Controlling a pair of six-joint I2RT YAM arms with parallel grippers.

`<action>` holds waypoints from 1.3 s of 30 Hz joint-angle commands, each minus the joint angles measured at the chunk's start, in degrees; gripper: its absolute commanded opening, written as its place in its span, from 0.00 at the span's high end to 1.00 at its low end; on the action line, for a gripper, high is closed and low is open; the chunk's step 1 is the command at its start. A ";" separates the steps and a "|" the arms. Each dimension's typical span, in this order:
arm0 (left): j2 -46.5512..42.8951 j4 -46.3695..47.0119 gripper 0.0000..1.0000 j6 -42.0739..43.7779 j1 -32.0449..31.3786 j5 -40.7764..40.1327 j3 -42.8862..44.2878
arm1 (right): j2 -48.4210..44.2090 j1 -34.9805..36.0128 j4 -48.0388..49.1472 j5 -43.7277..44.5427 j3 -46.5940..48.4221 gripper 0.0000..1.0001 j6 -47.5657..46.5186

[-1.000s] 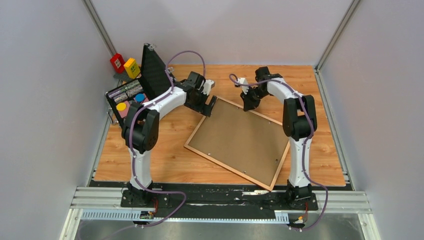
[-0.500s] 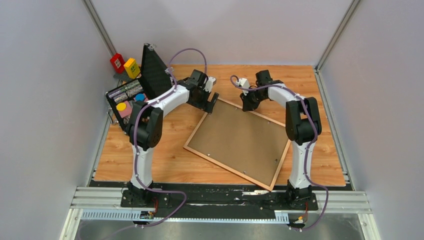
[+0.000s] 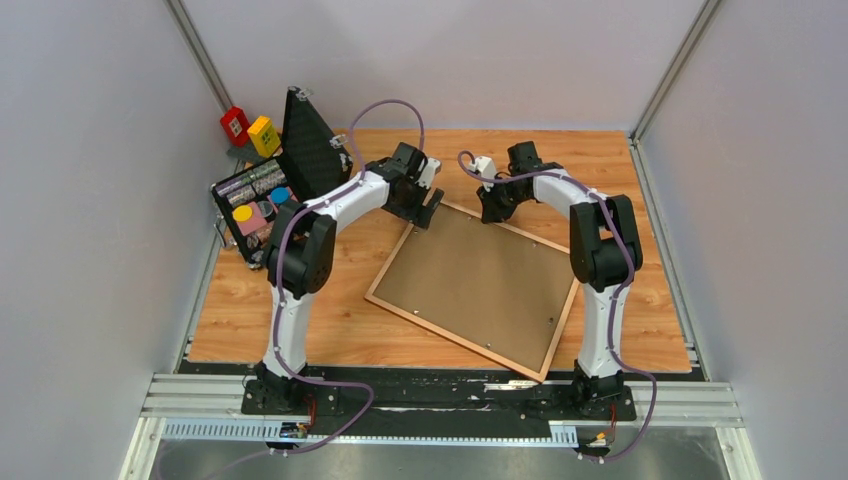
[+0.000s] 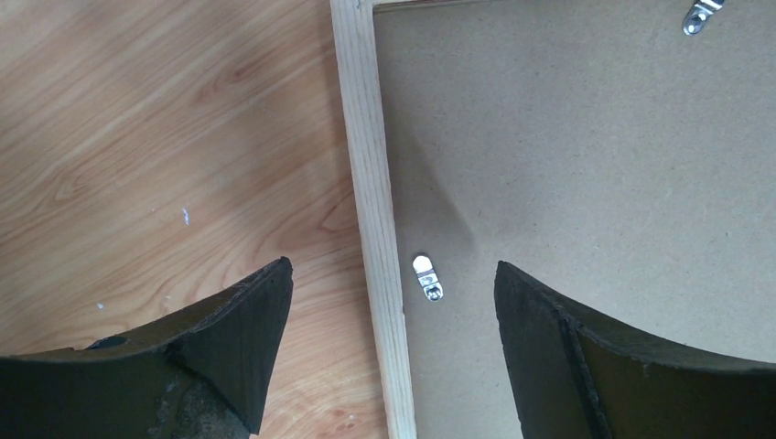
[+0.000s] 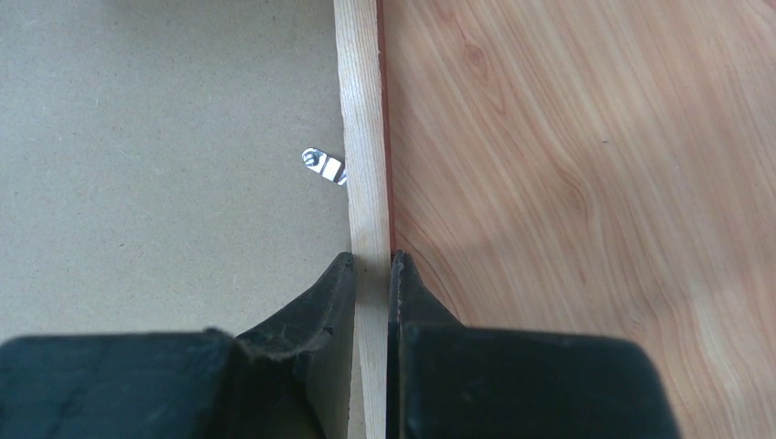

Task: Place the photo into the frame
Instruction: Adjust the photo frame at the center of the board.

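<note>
The frame (image 3: 456, 338) lies face down and askew on the table, pale wood rails up, with a plain brown backing board (image 3: 475, 285) filling it. The photo is hidden. My left gripper (image 3: 430, 208) hangs open at the frame's far left corner. In the left wrist view its jaws (image 4: 393, 268) straddle the pale rail (image 4: 371, 183) without touching it, one finger over the table, the other over the board, beside a metal turn clip (image 4: 426, 277). My right gripper (image 3: 487, 212) is shut on the far rail (image 5: 361, 110), with its fingers (image 5: 371, 259) pinching the wood next to another clip (image 5: 324, 165).
An open black case (image 3: 305, 135) stands at the back left with a tray of small coloured items (image 3: 250, 200) before it. A red box (image 3: 236, 125) and a yellow box (image 3: 264, 135) sit behind it. Grey walls enclose the table on three sides.
My left gripper has moved slightly right, still at the frame's corner. The right gripper has shifted slightly left while holding the rail. The frame has barely moved.
</note>
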 commanded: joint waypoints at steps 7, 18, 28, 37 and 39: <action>1.49 0.78 0.20 -0.26 -0.67 -2.62 0.97 | -3.52 0.78 -0.55 -1.11 -1.30 1.00 3.89; 1.13 1.69 0.30 0.40 -0.69 -2.73 -0.86 | -3.03 0.82 -0.36 -0.69 -1.70 1.00 4.04; 1.83 1.87 0.36 0.67 -0.76 -2.77 -1.08 | -2.90 0.82 -0.41 -0.66 -1.74 1.00 4.09; 1.46 2.18 0.44 1.05 -0.77 -2.39 -2.40 | -2.85 0.77 -0.45 -0.49 -1.79 1.00 4.05; 1.45 2.20 0.47 1.09 -0.76 -2.11 -2.49 | -2.72 0.77 -0.45 -0.46 -1.84 1.00 4.01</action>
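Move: Just beneath the left hand, about 3 cm down between its spread fingers, runs the frame's left bar. The far corner lies some 7 cm ahead and 5 cm to the right. A metal clip sits 1 cm back and 2 cm right; a second clip is about 2 cm ahead and 11 cm right. From the right hand, the spot on the left bar is some 13 cm left and 2 cm back. Sinking almost straight down by about 2 cm, mostly early on, the left hand lowers its fingers astride the frame's left bar near the far corner and closes them from nearly wide to roughly half open, the wrist barely turning. The right hand stays in place and keeps its pinch on the far bar. ##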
